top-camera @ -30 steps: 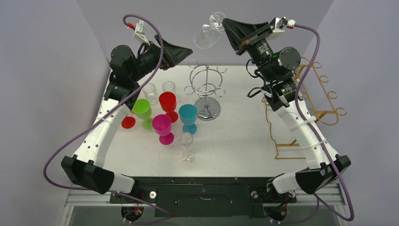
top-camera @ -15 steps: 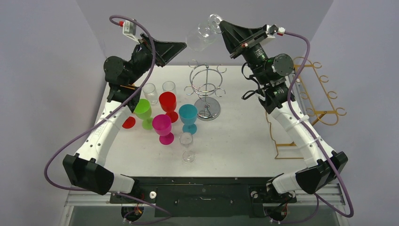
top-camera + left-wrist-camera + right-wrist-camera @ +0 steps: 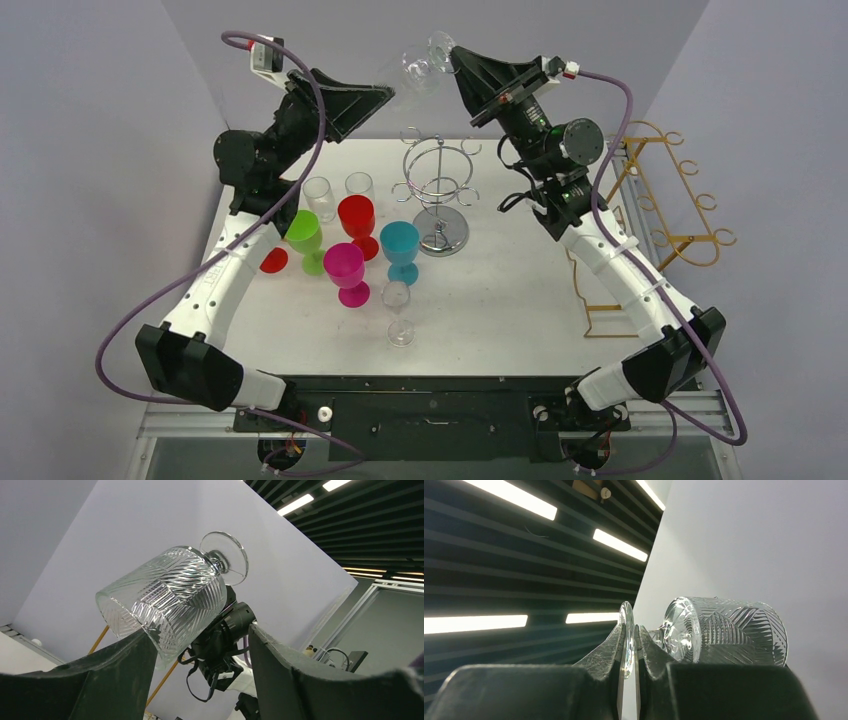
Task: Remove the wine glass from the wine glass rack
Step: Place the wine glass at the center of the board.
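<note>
A clear cut-glass wine glass point(image 3: 413, 70) hangs high in the air, tilted, well above the chrome wine glass rack point(image 3: 438, 186), whose hooks look bare. My right gripper point(image 3: 452, 52) is shut on the glass's round foot point(image 3: 626, 640), with the patterned bowl point(image 3: 729, 630) pointing away to the left. My left gripper point(image 3: 387, 94) is raised just left of the bowl, its jaws open. In the left wrist view the bowl point(image 3: 167, 605) overlaps the left finger point(image 3: 120, 675), and a wide gap separates it from the right finger point(image 3: 300, 675). Contact is unclear.
On the table left of the rack stand a green point(image 3: 303, 238), a red point(image 3: 357, 224), a pink point(image 3: 346, 272) and a teal goblet point(image 3: 401, 250), with three clear glasses point(image 3: 398, 312). A gold wire rack point(image 3: 665, 215) stands at the right edge.
My right arm has carried the glass a little to the left. My left arm has risen toward the bowl, and its jaws have narrowed.
</note>
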{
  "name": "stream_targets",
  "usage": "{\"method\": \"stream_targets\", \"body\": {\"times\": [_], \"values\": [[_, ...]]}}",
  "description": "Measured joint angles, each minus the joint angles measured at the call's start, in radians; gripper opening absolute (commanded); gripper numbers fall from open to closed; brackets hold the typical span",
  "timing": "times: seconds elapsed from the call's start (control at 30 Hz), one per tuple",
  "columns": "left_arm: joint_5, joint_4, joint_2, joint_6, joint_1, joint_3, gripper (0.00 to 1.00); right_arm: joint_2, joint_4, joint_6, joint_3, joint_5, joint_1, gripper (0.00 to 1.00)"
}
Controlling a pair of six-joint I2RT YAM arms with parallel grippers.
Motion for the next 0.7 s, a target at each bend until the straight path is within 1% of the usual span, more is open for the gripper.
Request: {"method": "stream_targets", "body": {"times": [0.03, 0.1, 0.23, 0.37, 0.53, 0.7], "values": [[0.002, 0.012, 0.000, -0.008, 0.000, 0.000, 0.56, 0.002, 0.008, 0.010, -0.003, 0.000, 0.002, 0.00], [0.004, 0.029, 0.002, -0.026, 0.000, 0.000, 0.47, 0.007, 0.029, 0.031, -0.005, -0.001, 0.005, 0.00], [0.006, 0.074, 0.003, -0.062, 0.000, -0.002, 0.38, 0.018, 0.086, 0.071, -0.008, -0.007, 0.012, 0.00], [0.007, 0.111, 0.003, -0.086, -0.001, -0.003, 0.31, 0.017, 0.133, 0.101, -0.029, -0.008, 0.018, 0.00], [0.007, 0.142, 0.003, -0.105, -0.016, -0.005, 0.26, 0.017, 0.180, 0.142, -0.059, -0.008, 0.021, 0.00], [0.007, 0.153, 0.003, -0.110, -0.035, -0.005, 0.18, 0.014, 0.214, 0.171, -0.084, -0.008, 0.024, 0.00]]}}
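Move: The wine glass hangs tilted in the air between my hands. Its bowl lies about 3 cm ahead of my left hand, 3 cm to the right and 2 cm higher. From my right hand, pinching the foot, the bowl is some 8 cm left, 2 cm back and 3 cm lower. From my left hand the wine glass rack stands about 8 cm farther out and 9 cm right, 42 cm down; the blue goblet is straight below, some 50 cm down. My left hand draws back about 3 cm and rises 2 cm at the bowl's open end, closing its fingers from about two-thirds open to a quarter, one finger at each side of the rim's near wall. My right hand keeps its pinch on the foot, eases back 1.5 cm and turns about 10 degrees, swinging the mouth up and back towards my left fingers. ##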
